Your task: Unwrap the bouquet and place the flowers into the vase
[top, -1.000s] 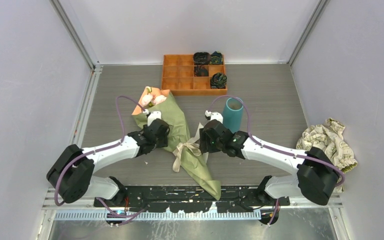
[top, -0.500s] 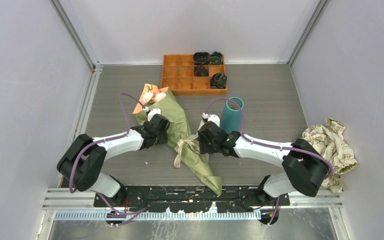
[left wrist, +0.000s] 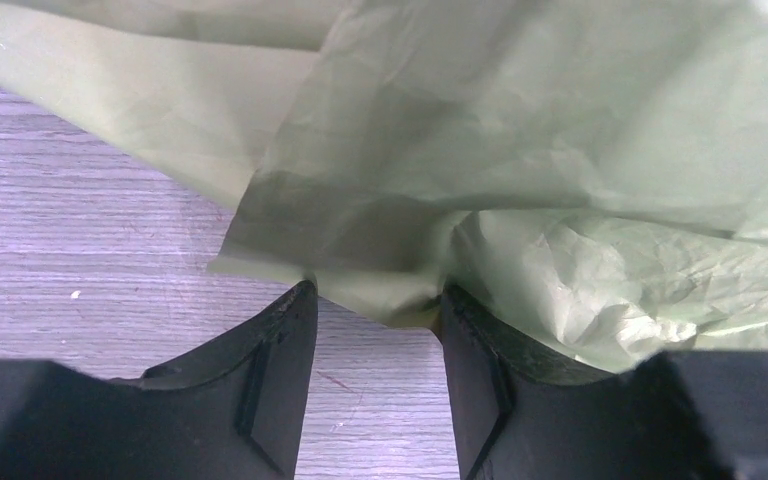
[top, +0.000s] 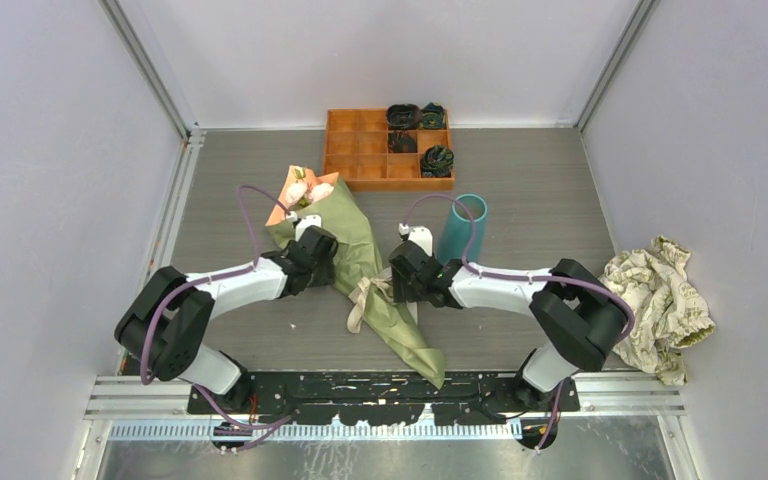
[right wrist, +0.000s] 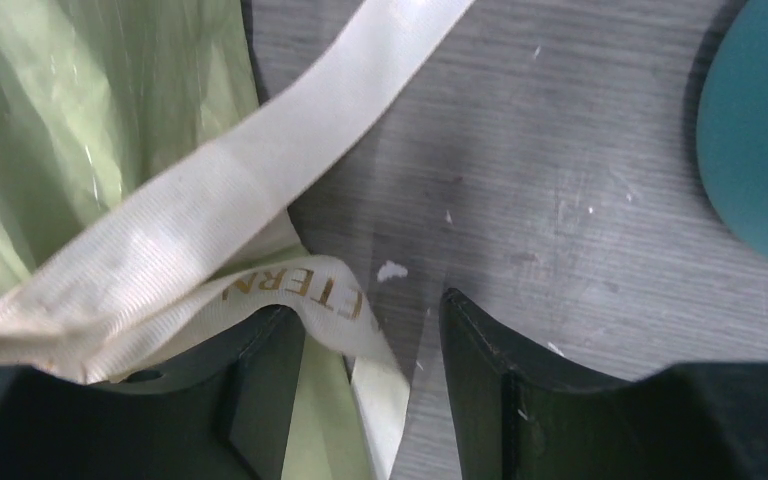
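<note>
The bouquet (top: 360, 255) lies on the table as a long olive-green cone with its point toward the arms. Pink flowers (top: 306, 190) show at its wide, peach-lined far end. A cream ribbon (top: 370, 296) is tied round its middle. My left gripper (top: 328, 262) stands open at the cone's left side. In the left wrist view a corner of the green paper (left wrist: 520, 200) dips between the tips of that gripper (left wrist: 375, 310). My right gripper (right wrist: 360, 335) is open, and a strand of ribbon (right wrist: 200, 250) runs between its fingers and drapes over the left one. The teal vase (top: 461, 228) stands upright just right of it.
An orange compartment tray (top: 355, 150) with dark rolled bundles sits at the back of the table. A crumpled floral cream cloth (top: 660, 290) lies at the right wall. Grey walls close in both sides, and a metal rail runs along the near edge.
My right gripper has come down at the ribbon beside the vase. My left gripper has crept slightly down and in against the wrap's left side.
</note>
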`<state>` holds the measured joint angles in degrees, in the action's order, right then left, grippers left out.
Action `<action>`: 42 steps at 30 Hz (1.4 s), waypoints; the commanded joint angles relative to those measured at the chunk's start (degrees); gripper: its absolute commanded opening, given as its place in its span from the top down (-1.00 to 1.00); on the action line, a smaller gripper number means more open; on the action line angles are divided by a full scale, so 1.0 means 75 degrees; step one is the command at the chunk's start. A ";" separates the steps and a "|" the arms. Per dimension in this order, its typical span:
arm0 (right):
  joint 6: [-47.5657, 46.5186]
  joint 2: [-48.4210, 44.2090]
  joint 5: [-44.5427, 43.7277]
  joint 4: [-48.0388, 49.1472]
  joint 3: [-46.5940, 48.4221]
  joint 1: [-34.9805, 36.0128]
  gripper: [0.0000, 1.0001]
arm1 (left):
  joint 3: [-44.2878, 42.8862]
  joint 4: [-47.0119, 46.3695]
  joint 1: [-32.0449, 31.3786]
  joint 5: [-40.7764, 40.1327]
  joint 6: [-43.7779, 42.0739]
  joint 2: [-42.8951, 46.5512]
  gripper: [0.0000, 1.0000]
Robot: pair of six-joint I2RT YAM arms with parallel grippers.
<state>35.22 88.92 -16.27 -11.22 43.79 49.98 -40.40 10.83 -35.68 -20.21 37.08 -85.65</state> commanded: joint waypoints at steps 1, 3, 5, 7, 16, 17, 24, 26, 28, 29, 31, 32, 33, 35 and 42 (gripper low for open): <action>0.0121 0.0402 -0.0201 0.0411 0.0333 -0.0141 -0.11 | 0.0180 -0.0099 0.0121 0.0130 0.0071 0.0095 0.00; 0.0094 0.0607 -0.0083 0.0546 0.0438 -0.0165 -0.03 | 0.0232 -0.0125 0.0148 0.0144 0.0072 0.0131 0.00; 0.0102 0.0854 0.0027 0.0642 0.0544 -0.0166 0.24 | 0.0270 -0.0141 0.0183 0.0173 0.0072 0.0145 0.00; 0.0150 0.1041 0.0085 0.0709 0.0602 -0.0163 0.55 | 0.0288 -0.0159 0.0209 0.0195 0.0075 0.0173 0.00; 0.0278 -0.0081 -0.0559 0.0287 0.0387 -0.0152 0.98 | 0.0247 -0.0124 0.0274 0.0302 0.0136 0.0299 0.01; 0.0279 -0.0427 -0.0703 0.0102 0.0386 -0.0148 0.98 | 0.0227 -0.0107 0.0280 0.0312 0.0141 0.0299 0.01; -0.0114 -0.2736 -0.1258 -0.1305 0.0860 -0.0131 0.98 | 0.0196 -0.0145 0.0292 0.0406 0.0214 0.0210 0.01; -0.0218 -0.2945 -0.1141 -0.1627 0.1134 -0.0125 0.98 | 0.0190 -0.0176 0.0293 0.0490 0.0233 0.0195 0.02; -0.0253 -0.3032 -0.0866 -0.1728 0.1292 -0.0127 0.98 | 0.0142 -0.0132 0.0301 0.0610 0.0275 0.0274 0.05; -0.0246 -0.3040 -0.0694 -0.1706 0.1327 -0.0129 0.99 | 0.0130 -0.0099 0.0286 0.0669 0.0290 0.0385 0.06; -0.0216 -0.3000 -0.0407 -0.1650 0.1391 -0.0111 0.98 | 0.0072 -0.0022 0.0290 0.0813 0.0314 0.0703 0.07; -0.0209 -0.2954 -0.0325 -0.1640 0.1443 -0.0088 0.98 | 0.0037 0.0073 0.0286 0.0883 0.0327 0.0958 0.07; -0.0233 -0.2916 -0.0287 -0.1628 0.1490 -0.0054 0.98 | -0.0009 0.0193 0.0283 0.0949 0.0339 0.1232 0.07; -0.0293 -0.2805 -0.0247 -0.1657 0.1620 0.0020 0.99 | -0.0086 0.0363 0.0292 0.1122 0.0372 0.1911 0.06; -0.0419 -0.2458 -0.0208 -0.1692 0.2198 0.0710 0.98 | -0.0451 0.0062 0.0273 0.1708 0.0481 0.3335 -0.03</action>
<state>33.30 69.41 -18.04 -25.19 55.07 52.07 -40.32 13.54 -33.67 -10.26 39.77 -62.43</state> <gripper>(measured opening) 0.033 0.510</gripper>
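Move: The ribbon's printed tail loops just inside my open right fingers, roughly 2 cm ahead, 2 cm to the left and level with them. Its knot on the wrap lies about 5 cm to the left, and the vase stands some 7 cm ahead and 10 cm to the right. From my left hand, at the wrap's edge, that tail is about 11 cm to the right and 2 cm back; the flower heads are around 18 cm ahead and 4 cm left. My right hand slides forward and left about 4 cm over the ribbon at the same low height, shuts on the printed tail, then pulls it up some 16 cm above the knot, easing back a little while keeping the pinch. My left hand stays half-open at the wrap's edge until late, then rises about 12 cm clear of the wrap, its fingertips tilting up and forward. ##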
